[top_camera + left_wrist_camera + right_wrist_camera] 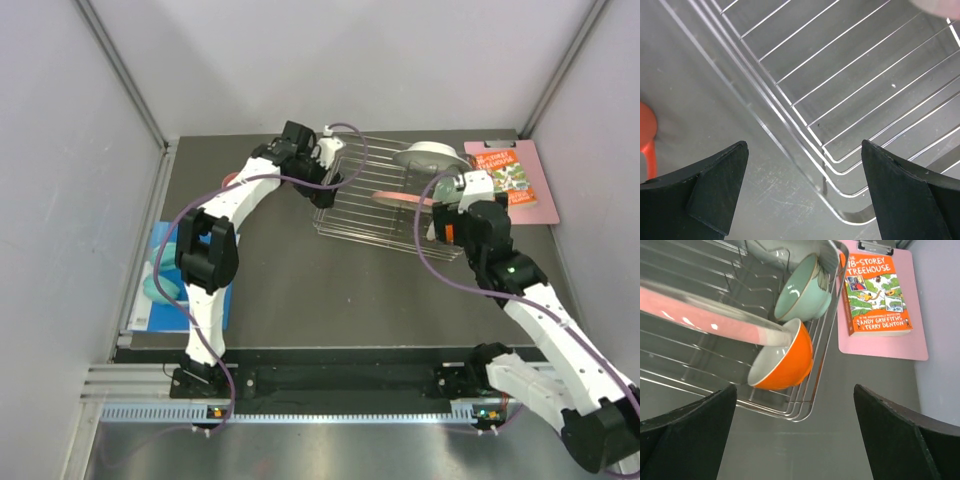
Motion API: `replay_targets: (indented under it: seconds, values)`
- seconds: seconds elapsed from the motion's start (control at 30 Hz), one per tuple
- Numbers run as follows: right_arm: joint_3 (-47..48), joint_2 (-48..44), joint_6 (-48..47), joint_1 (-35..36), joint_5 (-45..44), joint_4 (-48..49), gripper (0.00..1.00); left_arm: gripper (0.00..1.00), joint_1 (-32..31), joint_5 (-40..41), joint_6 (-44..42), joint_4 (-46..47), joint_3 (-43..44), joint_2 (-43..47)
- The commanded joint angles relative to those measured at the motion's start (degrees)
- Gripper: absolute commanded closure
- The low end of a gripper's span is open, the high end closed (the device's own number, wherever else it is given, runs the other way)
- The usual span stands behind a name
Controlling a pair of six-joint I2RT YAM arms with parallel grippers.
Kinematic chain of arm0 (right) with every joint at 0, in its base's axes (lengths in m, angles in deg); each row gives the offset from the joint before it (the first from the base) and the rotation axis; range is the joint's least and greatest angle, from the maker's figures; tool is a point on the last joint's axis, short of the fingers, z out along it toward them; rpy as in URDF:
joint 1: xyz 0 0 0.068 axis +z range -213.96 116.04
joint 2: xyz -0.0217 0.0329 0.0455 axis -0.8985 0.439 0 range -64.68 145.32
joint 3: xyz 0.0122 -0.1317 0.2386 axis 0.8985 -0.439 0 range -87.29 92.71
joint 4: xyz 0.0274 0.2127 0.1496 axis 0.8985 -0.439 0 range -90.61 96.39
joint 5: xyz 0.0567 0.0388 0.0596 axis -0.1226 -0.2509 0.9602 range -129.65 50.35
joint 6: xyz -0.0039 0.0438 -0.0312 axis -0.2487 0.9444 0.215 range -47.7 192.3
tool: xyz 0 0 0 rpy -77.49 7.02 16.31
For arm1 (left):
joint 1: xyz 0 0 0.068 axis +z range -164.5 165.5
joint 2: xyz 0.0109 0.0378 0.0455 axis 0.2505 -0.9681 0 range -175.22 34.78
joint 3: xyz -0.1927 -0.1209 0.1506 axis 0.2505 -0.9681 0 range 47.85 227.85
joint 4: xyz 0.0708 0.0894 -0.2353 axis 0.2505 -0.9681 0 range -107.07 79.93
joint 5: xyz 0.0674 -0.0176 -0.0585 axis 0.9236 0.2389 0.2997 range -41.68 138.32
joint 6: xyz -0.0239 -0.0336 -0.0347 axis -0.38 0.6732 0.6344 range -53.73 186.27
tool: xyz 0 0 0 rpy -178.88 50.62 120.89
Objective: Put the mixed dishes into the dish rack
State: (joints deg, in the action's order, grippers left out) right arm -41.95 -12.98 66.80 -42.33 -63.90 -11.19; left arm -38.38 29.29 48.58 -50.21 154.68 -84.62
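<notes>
The chrome wire dish rack (365, 205) sits at the table's middle back. A pink plate (400, 198) stands on edge in it, also in the right wrist view (705, 315). An orange bowl (785, 360) and a mint-green bowl (802, 290) lie tilted in the rack's right end. A pale grey-white plate (430, 155) is at the rack's far right corner. My left gripper (325, 150) is open and empty over the rack's left side (840, 165). My right gripper (450, 205) is open and empty just right of the rack. An orange cup (646, 130) shows partly at the left. The pink cup is not in view.
An orange book (508, 175) lies on a pink clipboard (540, 205) at the back right. Teal headphones (160, 280) rest on a blue book (200, 310) at the left edge. Grey walls close in both sides.
</notes>
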Motion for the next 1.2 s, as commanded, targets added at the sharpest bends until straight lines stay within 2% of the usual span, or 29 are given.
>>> replay_targets:
  seconds: [0.0, 0.07, 0.23, 0.37, 0.83, 1.17]
  values:
    - [6.51, -4.15, 12.68, 1.05, 0.70, -6.66, 0.00, 0.01, -1.26, 0.13, 1.17, -0.55, 4.96, -1.71]
    - [8.00, -5.03, 16.56, 1.05, 0.00, -8.25, 0.00, 0.01, -1.43, 0.48, 1.52, -0.47, 5.93, -2.51]
    - [7.92, -7.66, 17.54, 0.96, -0.97, -7.29, 0.00, 0.01, -1.96, 1.53, 1.96, -0.29, 5.33, -4.53]
    - [8.27, -8.64, 16.13, 0.96, -2.47, -6.50, 0.00, 0.01, -2.31, 3.20, 1.61, 0.68, 0.24, -3.04]
    - [8.27, -8.81, 17.18, 0.96, -2.21, -6.67, 0.01, 0.01, -2.31, 1.71, 0.73, -0.11, -21.64, 11.54]
    - [6.87, -10.39, 19.47, 0.96, -1.85, -8.78, 0.00, 0.01, -3.10, -1.18, -2.61, -0.90, -31.76, 20.33]
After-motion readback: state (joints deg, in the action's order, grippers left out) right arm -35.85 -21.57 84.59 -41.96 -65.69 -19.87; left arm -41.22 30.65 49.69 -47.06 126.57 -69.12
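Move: The dish rack's left rim passes under the left hand, its middle about 3 cm ahead and 7 cm below. The orange mug stands roughly 9 cm ahead and 12 cm to the left, and the pink plate leans in the rack some 18 cm to the right, level fore-and-aft and about 5 cm lower. From the right hand that rim is around 16 cm ahead, 28 cm left and 16 cm down. Open left hand dips 5 cm and drags the rack's left rim some 10 cm back; right hand rises. ##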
